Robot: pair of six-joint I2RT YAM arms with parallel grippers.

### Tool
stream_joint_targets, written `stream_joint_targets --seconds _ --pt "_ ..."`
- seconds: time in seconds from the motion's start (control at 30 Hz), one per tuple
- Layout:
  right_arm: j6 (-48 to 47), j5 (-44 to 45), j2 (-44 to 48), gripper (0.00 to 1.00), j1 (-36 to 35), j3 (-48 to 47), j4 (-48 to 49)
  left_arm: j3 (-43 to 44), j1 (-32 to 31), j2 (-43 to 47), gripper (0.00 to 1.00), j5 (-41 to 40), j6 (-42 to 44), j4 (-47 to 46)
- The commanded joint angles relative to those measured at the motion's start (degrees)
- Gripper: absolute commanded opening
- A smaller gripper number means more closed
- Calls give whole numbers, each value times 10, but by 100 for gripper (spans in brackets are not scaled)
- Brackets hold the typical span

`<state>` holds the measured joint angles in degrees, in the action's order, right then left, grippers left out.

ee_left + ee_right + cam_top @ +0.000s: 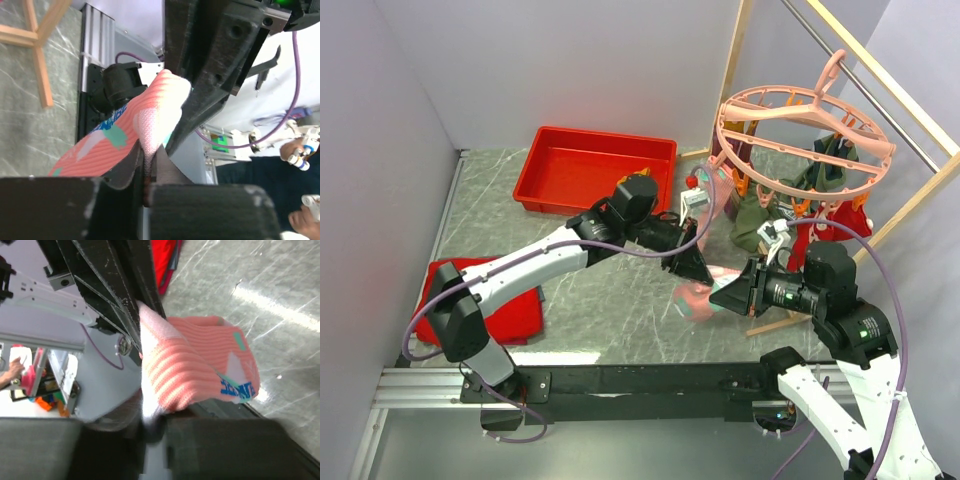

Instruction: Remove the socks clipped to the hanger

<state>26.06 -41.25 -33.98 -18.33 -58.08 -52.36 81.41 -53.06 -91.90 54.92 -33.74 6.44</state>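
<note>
A pink sock with mint patches hangs between my two grippers, well above the table and in front of the hanger. My left gripper is shut on its pale cuff, which shows in the left wrist view. My right gripper is shut on the same sock from the other side. The round pink hanger hangs from the rail at the back right. An olive green sock and a red sock still dangle from its clips.
A red tray stands at the back left. A flat red cloth lies at the near left. The wooden-framed rail stands at the right, with its foot just under my right gripper.
</note>
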Motion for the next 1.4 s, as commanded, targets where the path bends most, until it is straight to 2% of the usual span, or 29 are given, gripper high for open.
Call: stream_joint_targets --seconds 0.0,0.07,0.13,0.17,0.33,0.5,0.63,0.7,0.9,1.0,1.03,1.1,1.13,1.2,1.3,1.33,1.37 --pt "-5 27 -2 43 2 -16 20 18 12 27 1 -56 18 36" --pt "-16 83 -10 53 2 -25 -3 25 22 27 1 -101 31 66" --pt "-22 127 -15 64 2 -36 -40 31 39 28 1 -189 38 121" --pt "-28 172 -18 65 2 -40 -50 34 47 29 1 -218 41 142" --pt "-30 246 -19 69 2 -61 -88 59 124 22 1 -383 23 206" --pt "-27 248 -21 70 2 -75 -97 131 192 -15 1 -437 37 214" --pt "-21 243 -28 70 2 -88 -97 205 233 -91 2 -473 50 219" --pt "-20 247 -31 71 2 -99 -100 252 264 -143 8 -467 47 218" --pt "-25 265 -50 71 1 -138 -125 328 340 -268 7 -392 -35 186" --pt "-36 269 -62 72 2 -152 -136 350 359 -306 22 -383 -47 163" --pt "-40 270 -67 72 1 -154 -138 358 365 -315 32 -376 -47 160" --pt "-44 271 -72 72 1 -158 -143 379 369 -328 43 -358 -40 162" --pt "-44 271 -73 72 1 -158 -145 379 370 -326 55 -355 -34 162" --pt "-43 272 -71 73 2 -155 -141 358 369 -304 59 -350 -22 157" --pt "-39 261 -69 73 2 -143 -131 299 369 -250 77 -340 -14 147" --pt "-39 258 -69 73 2 -141 -129 284 369 -236 88 -331 -12 149" --pt "-37 255 -68 73 2 -137 -127 258 368 -221 93 -328 -10 154"
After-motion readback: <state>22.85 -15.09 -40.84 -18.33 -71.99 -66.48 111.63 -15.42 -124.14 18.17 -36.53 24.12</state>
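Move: The red tray I'm taking the pink sock to has its middle about 46 cm ahead of my left hand, some 22 cm left and 26 cm below; the yellow sock already in it lies nearer its right end, 43 cm ahead of the hand, 12 cm left and 28 cm down. The other pink sock hangs about 18 cm ahead, almost straight. From my right hand the tray's middle is 47 cm ahead, 23 cm left, 24 cm below. With my left fingers already pinching the pink sock, I open my right ones to give it up and draw that hand about 7 cm right and forward. My left hand sweeps some 40 cm forward and 20 cm left to the tray, swinging about 70 degrees counter-clockwise, and dips some 15 cm, most steeply at the end. There it opens wide, lets go of the sock and starts back up. ##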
